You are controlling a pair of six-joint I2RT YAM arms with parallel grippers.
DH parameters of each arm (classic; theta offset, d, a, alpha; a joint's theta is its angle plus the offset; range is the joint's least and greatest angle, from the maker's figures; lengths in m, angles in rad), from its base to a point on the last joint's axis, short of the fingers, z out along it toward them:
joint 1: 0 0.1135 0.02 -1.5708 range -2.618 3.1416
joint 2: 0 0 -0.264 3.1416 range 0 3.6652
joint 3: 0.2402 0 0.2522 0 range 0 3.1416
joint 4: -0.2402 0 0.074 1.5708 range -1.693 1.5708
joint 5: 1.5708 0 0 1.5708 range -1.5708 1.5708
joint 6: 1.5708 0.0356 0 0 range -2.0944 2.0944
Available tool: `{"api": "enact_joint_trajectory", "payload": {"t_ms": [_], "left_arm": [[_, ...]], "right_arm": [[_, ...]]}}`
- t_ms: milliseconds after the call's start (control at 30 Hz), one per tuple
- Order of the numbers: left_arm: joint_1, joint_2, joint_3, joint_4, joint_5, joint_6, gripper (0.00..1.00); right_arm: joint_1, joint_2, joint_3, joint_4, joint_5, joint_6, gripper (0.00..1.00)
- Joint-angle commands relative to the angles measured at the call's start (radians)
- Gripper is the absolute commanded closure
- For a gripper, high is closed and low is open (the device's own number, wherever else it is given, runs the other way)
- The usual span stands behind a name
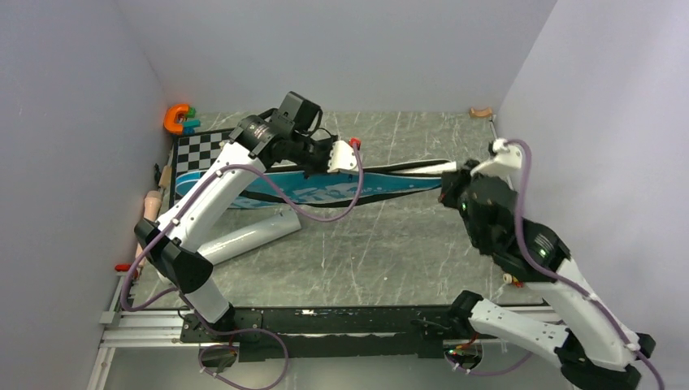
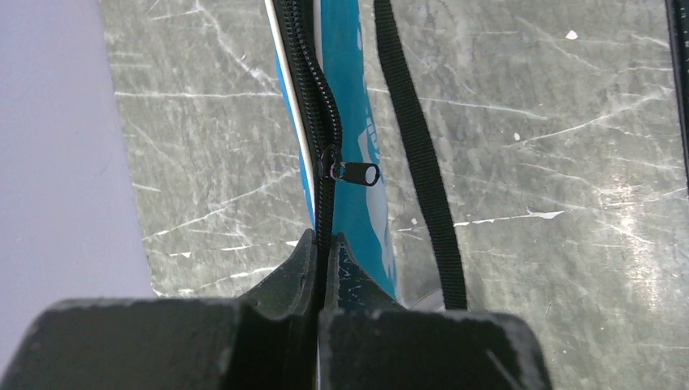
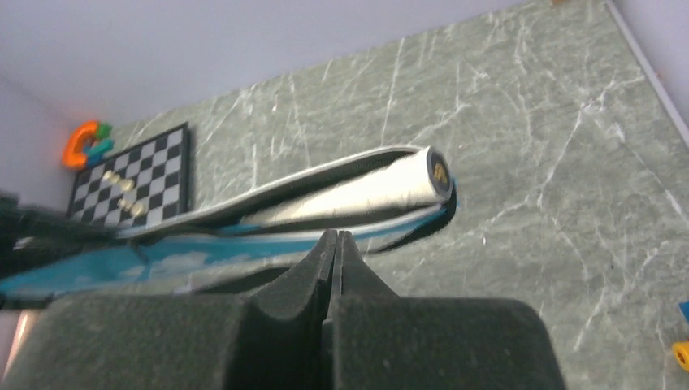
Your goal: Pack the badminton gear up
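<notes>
The blue racket-shaped bag is held up over the table's far half, its black strap loose beside it. My left gripper is shut on the bag's black zip edge, just behind the zip pull; in the top view this gripper is over the bag's middle. A white racket handle shows inside the bag's open narrow end. My right gripper is shut right at that end's near edge, nothing visible between its fingers; from above it sits at the bag's right tip. The pale-grey tube lies near the left arm.
A chessboard with several pieces lies at the back left, partly under the bag. An orange, green and blue toy sits in the back left corner. A wooden rolling pin lies along the left wall. Small coloured bits lie at the right.
</notes>
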Motion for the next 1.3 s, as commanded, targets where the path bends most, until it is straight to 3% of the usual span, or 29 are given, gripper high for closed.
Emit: {"api": "enact_joint_trajectory", "payload": {"t_ms": [0,67,133,433,700,1267], "left_arm": [[0.032,-0.039,-0.002,0.089,-0.008,0.005,1.00],[0.052,-0.032,-0.005,0.093,-0.014,0.002,1.00],[0.066,-0.026,-0.006,0.095,-0.018,-0.001,1.00],[0.076,-0.030,-0.062,0.138,-0.063,0.002,1.00],[0.076,-0.028,-0.089,0.165,-0.100,0.005,1.00],[0.076,-0.022,-0.076,0.147,-0.078,-0.015,1.00]], "right_arm": [[-0.362,0.161,0.097,0.179,-0.384,-0.060,1.00],[-0.609,0.244,0.123,0.216,-0.707,-0.020,1.00],[-0.773,0.278,0.091,0.309,-0.945,0.028,1.00],[-1.146,0.176,-0.253,0.683,-1.435,0.300,1.00],[-1.157,0.148,-0.434,0.869,-1.578,0.433,1.00],[-1.115,0.133,-0.373,0.686,-1.498,0.297,1.00]]}}
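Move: The racket handle end poking from the bag's open mouth lies about 9 cm ahead of the shut right hand, 4 cm to its right and some 6 cm lower; the zipper pull is roughly 22 cm left of that hand, 7 cm ahead and 5 cm below. From the left hand, which pinches the bag's edge, the handle end is about 29 cm right, 2 cm ahead and roughly level; the chessboard lies 32 cm left, 3 cm ahead, 28 cm below. Its fingers still shut, the right hand swings quickly some 13 cm forward and about 7 cm right past the bag's mouth, then comes back roughly 4 cm and left about 5 cm while sinking some 6 cm, its left side rolling up and the wrist turning counter-clockwise, until it faces the racket handle end with a gap between. The left hand keeps its pinch on the bag's edge just behind the zipper pull and carries the bag forward and left while lowering it a little, turning slightly counter-clockwise, then holds still. ##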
